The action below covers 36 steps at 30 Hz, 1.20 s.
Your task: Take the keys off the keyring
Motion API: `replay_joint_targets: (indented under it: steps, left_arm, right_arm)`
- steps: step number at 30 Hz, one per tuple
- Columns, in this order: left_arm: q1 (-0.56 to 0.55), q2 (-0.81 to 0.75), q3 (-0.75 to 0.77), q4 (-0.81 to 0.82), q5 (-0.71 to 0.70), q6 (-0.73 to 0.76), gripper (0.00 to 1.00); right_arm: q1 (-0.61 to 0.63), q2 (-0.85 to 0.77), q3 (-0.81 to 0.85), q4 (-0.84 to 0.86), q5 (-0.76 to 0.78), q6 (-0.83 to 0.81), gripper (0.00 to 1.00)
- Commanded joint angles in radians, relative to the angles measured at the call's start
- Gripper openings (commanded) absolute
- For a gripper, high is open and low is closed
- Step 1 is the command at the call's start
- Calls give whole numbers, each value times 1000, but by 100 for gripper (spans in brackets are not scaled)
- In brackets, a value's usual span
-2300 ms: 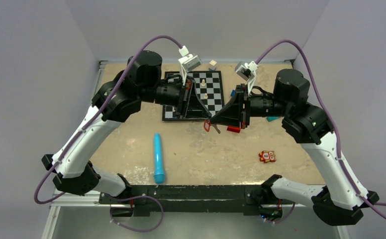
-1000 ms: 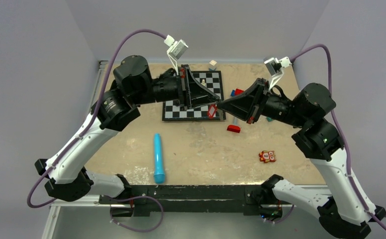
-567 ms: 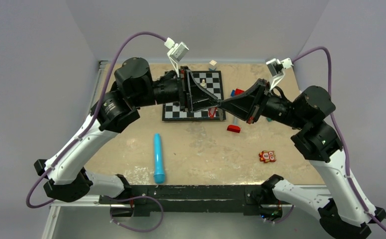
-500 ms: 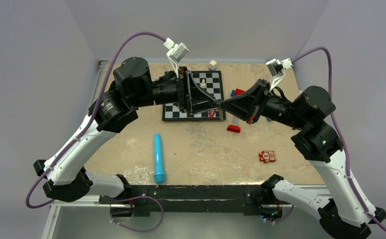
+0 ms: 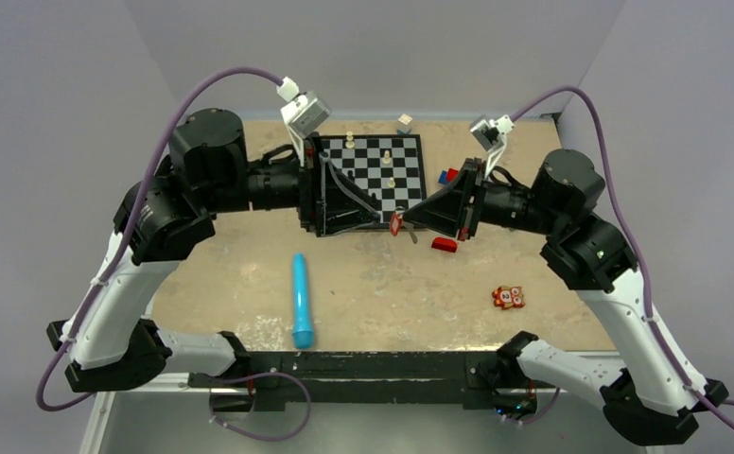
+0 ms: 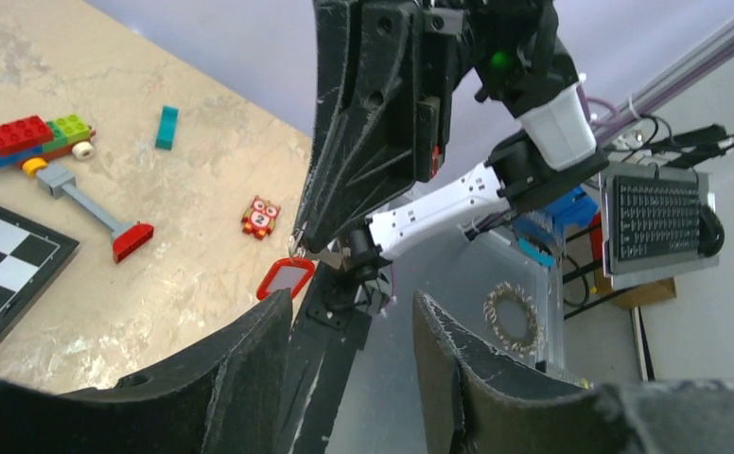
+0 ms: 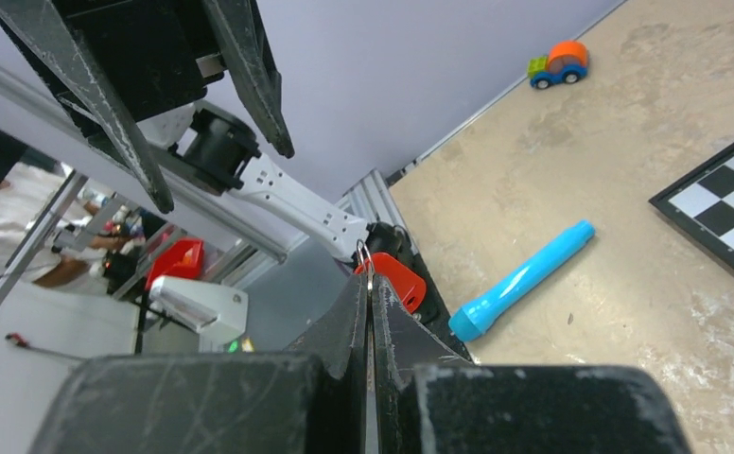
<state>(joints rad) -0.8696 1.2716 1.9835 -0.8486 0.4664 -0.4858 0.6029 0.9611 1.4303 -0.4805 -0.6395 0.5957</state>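
The keyring point(image 5: 396, 224) is a small red tag with a thin metal ring, held in the air in front of the chessboard. My right gripper point(image 5: 404, 221) is shut on it. In the right wrist view the ring point(image 7: 366, 257) sticks out between the closed jaws of the right gripper point(image 7: 368, 284), with the red tag point(image 7: 396, 281) just beyond. My left gripper point(image 5: 378, 218) stands open a little to the left, with nothing between its fingers. In the left wrist view the tag point(image 6: 286, 279) hangs past the left gripper's point(image 6: 354, 326) spread fingers. I cannot make out the keys in any view.
A chessboard point(image 5: 403, 180) with white pieces lies at the back. A blue cylinder point(image 5: 302, 299) lies near the front. A red block-headed toy point(image 5: 444, 244), an orange square toy point(image 5: 507, 297) and coloured bricks point(image 6: 23, 142) lie on the right. A toy car point(image 7: 557, 61) stands far left.
The left gripper has opened, let go of the keyring and drawn back to the left. The right gripper is still shut on the ring.
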Motion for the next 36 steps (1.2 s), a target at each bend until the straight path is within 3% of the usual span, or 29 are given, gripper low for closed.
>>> replay_joint_targets:
  steps: [1,11,31,36]
  left_arm:
    - [7,29,57,-114,75,92,52]
    - [7,126,147,-202,115,153,42]
    - [7,179,140,-174,168,147,23]
    - [7,181,125,-159,178,135,8]
  right_arm:
    - [0,38,71,-36,-118,-78,0]
    - [1,76,101,-41,-214,-127,0]
    - [1,95,102,-29,-227,-138,0]
    - [1,100,104,-30,-231,-140,0]
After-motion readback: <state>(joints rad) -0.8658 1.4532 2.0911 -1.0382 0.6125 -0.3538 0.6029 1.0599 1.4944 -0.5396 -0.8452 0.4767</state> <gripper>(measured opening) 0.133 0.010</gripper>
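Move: The metal ring, held in the right fingertips, lies about 4 cm to the right of the open left hand, 2 cm ahead and 4 cm below. From the left hand, the red tag hangs about 3 cm to the right, 1 cm ahead and 6 cm down; the key hangs some 5 cm to the right, level fore and aft, 6 cm down. From the right hand, the ring sits only about 1 cm to the left, level otherwise. The left hand sinks about 5 cm and reaches some 3 cm right towards the ring, tipping its fingertips down and turning clockwise about 10 degrees each, while its half-open fingers narrow steadily until nearly shut around the ring beside the right fingertips. The right hand keeps its shut grip and brings the keyring a little left, back and down to meet them, swinging counter-clockwise about 10 degrees, mostly in the first half, then holds nearly still. ##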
